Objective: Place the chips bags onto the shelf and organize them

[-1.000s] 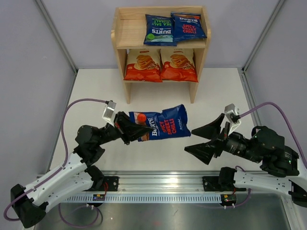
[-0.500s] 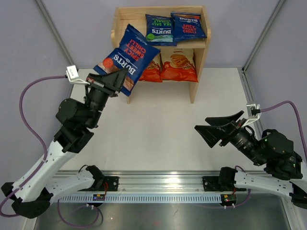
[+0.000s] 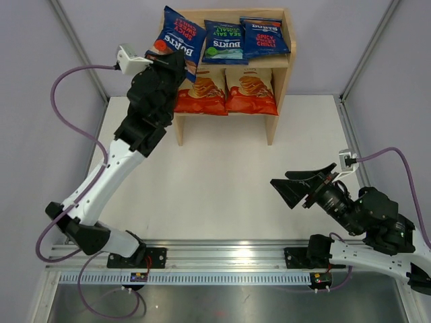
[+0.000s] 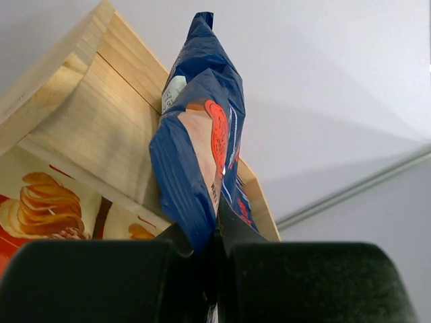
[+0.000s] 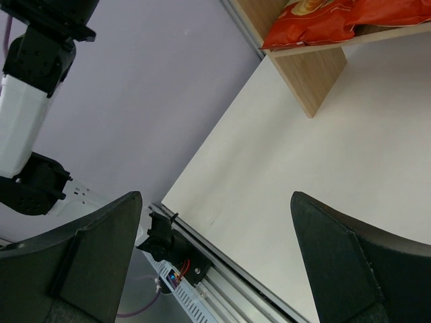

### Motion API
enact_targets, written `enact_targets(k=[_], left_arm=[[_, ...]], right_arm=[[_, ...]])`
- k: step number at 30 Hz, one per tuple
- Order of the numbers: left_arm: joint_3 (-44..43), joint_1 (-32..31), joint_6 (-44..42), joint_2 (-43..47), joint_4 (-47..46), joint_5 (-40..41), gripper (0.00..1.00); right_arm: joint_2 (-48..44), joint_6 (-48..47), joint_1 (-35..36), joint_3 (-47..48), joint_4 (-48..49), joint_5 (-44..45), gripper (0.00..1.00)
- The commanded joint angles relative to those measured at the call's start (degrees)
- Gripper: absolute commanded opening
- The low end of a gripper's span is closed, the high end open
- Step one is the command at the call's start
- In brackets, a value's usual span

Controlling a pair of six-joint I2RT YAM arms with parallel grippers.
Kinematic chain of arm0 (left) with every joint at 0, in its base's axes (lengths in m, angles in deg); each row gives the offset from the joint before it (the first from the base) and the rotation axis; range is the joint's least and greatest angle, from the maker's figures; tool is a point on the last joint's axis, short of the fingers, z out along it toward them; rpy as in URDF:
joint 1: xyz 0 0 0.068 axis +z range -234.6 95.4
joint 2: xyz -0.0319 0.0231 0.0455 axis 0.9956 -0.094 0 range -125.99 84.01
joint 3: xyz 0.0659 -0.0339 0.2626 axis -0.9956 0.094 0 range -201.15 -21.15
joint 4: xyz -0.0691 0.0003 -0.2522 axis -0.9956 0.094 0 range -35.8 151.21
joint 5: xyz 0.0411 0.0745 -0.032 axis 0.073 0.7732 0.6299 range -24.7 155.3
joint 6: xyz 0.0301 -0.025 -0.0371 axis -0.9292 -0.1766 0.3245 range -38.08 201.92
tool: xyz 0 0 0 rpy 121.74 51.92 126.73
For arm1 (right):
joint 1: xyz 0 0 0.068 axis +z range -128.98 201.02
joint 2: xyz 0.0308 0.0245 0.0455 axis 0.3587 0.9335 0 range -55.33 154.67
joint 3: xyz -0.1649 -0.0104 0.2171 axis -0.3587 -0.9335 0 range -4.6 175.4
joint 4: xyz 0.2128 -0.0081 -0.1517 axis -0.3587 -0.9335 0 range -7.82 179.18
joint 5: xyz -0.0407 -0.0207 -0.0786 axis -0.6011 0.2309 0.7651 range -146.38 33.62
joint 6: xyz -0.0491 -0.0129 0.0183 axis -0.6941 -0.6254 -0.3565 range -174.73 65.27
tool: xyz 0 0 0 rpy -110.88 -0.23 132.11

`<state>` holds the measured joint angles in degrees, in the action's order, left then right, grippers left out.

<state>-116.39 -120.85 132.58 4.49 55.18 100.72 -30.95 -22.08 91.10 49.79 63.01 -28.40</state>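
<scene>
My left gripper (image 3: 176, 62) is shut on the lower edge of a dark blue red-labelled Burts bag (image 3: 176, 37). It holds the bag upright over the left end of the wooden shelf's (image 3: 281, 87) top tier. In the left wrist view that bag (image 4: 202, 155) rises edge-on from the shut gripper (image 4: 217, 235). A green-labelled Burts bag (image 3: 224, 40) and a red-labelled one (image 3: 264, 36) lie on the top tier. Two Cassava Chips bags (image 3: 201, 91) (image 3: 250, 91) fill the lower tier. My right gripper (image 3: 286, 185) hovers open and empty above the table at the right.
The white table (image 3: 222, 175) is bounded by grey walls on three sides and a metal rail (image 3: 222, 259) at the near edge. In the right wrist view the shelf's side panel (image 5: 313, 74) stands under an orange bag (image 5: 323, 20).
The left arm swung the Burts bag up from above the middle of the table to the shelf's top left. The right gripper drew back to the right, still open.
</scene>
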Motion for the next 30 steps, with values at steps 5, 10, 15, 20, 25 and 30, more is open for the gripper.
enact_targets(k=[5, 10, 15, 20, 25, 30], left_arm=[[-16.7, 1.9, -2.4, -12.7, -2.4, 5.4, 0.02], [-23.3, 2.1, -6.5, -18.8, -2.5, 9.0, 0.02], [-27.1, 3.5, -9.1, -22.4, -1.2, 9.1, 0.02], [-25.0, 4.7, -8.6, -22.3, -0.6, 8.0, 0.02], [-23.2, 5.6, -5.8, -22.2, 1.7, 5.1, 0.02], [-24.4, 6.1, -1.4, -23.1, 4.6, 2.4, 0.05]], right_arm=[[-3.3, 2.8, 0.2, -1.5, 1.7, 2.0, 0.99], [-5.0, 3.7, 0.2, -2.4, 0.2, 1.3, 1.0], [-6.6, 4.4, 0.2, -3.4, -0.5, 0.9, 1.0], [-7.9, 4.6, 0.2, -3.1, -1.0, 0.5, 1.0], [-7.5, 4.8, 0.2, -3.2, -0.1, -0.2, 1.0], [-7.0, 5.6, 0.2, -3.2, 0.2, -1.1, 0.99]])
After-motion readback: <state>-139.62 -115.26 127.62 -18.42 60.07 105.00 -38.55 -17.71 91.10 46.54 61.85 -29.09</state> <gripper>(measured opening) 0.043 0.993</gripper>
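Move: The left hand already holds the last red-lettered Burts chips bag by its near end. Its place, the empty left end of the upper shelf, lies about 10 cm ahead, nearly in line and some 6 cm lower. The green sea-salt bag is 10 cm ahead, 11 cm right; the left Calsava bag, one shelf down, 6 cm ahead, 5 cm right, 22 cm lower. From the right hand the gap is roughly 35 cm ahead, 25 cm left, 8 cm up. Still pinching the bag by its near end, the left hand carries it forward about 11 cm, over the shelf's front edge into the gap left of the green bag, fast at first and then easing. It swings slightly right and returns, turns some 10 degrees counter-clockwise, and sinks about 2 cm late on, fingers kept shut. The empty right hand drifts about 2 cm right, staying open. ##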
